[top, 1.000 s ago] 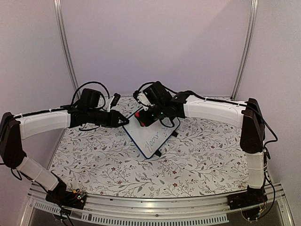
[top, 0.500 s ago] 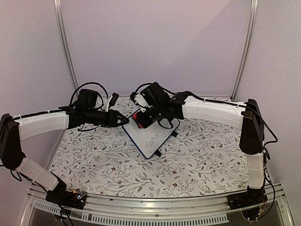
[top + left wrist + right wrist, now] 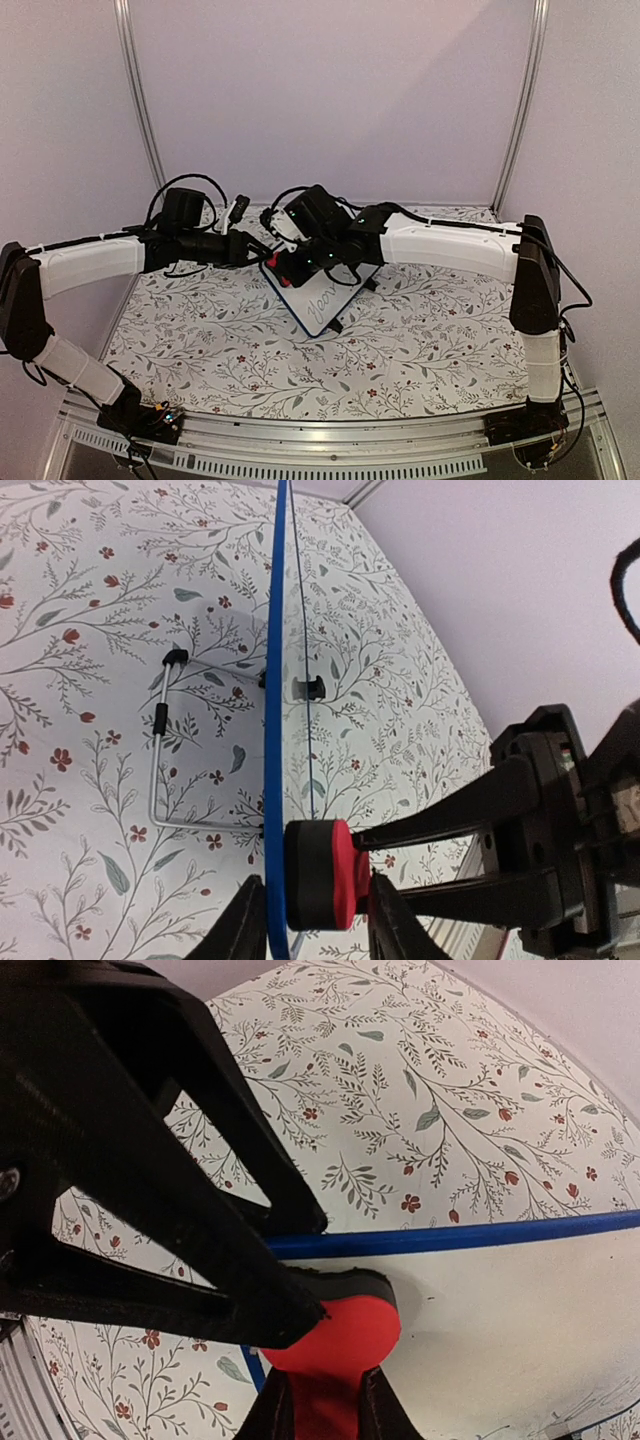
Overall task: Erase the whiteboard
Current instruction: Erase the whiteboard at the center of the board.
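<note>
The whiteboard (image 3: 335, 285) stands tilted on its wire stand (image 3: 160, 750) at mid-table, with handwriting (image 3: 322, 296) on its lower part. A red and black eraser (image 3: 287, 268) is pressed flat on the board's face near its upper left corner, and my right gripper (image 3: 300, 262) is shut on it. From the right wrist the eraser (image 3: 345, 1325) lies on the white surface (image 3: 500, 1320) just under the blue frame. My left gripper (image 3: 258, 250) is open. In its wrist view its jaws straddle the board's blue edge (image 3: 275, 710) and the eraser (image 3: 320, 875).
Flowered cloth (image 3: 420, 340) covers the table. Pale walls and two metal posts (image 3: 140, 110) close in the back and sides. The board's black foot (image 3: 312, 688) rests on the cloth. Both arms crowd the board's upper left corner.
My right gripper has slid the eraser left and slightly down along the board, toward its upper left corner. My left gripper's jaws have widened a little at the board's edge.
</note>
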Robot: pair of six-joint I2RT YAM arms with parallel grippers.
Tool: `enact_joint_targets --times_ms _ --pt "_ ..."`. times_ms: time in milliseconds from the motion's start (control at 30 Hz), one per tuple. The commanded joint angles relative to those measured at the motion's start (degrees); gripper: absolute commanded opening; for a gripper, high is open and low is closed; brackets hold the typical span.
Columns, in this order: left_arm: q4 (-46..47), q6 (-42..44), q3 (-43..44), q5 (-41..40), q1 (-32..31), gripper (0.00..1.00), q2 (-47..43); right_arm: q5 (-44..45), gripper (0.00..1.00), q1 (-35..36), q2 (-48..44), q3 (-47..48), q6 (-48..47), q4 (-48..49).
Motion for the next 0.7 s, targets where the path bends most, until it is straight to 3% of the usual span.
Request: enact_joint_targets --times_ms 0,667 --pt "3.5 -0.3 -0.4 1.8 0.8 0.33 -1.7 -0.5 0.03 0.6 0.5 -1.8 -0.3 0.0" --pt "3.6 -0.5 -0.4 1.6 1.2 0.33 -1.3 0.0 0.03 1.4 -7.7 -18.9 2.7 2.9"
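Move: The right hand holds the red eraser against the whiteboard near its left corner. The leftover "Year" writing lies about 8 cm to this hand's right, 2 cm back and 9 cm lower. The board's bottom corner is roughly 6 cm right, 6 cm back and 14 cm below. From the left hand, which grips the board's left corner, the writing is some 12 cm right, 4 cm back and 10 cm down. The right hand slides the eraser about 7 cm down the board, also rightward and back, towards "Year". ##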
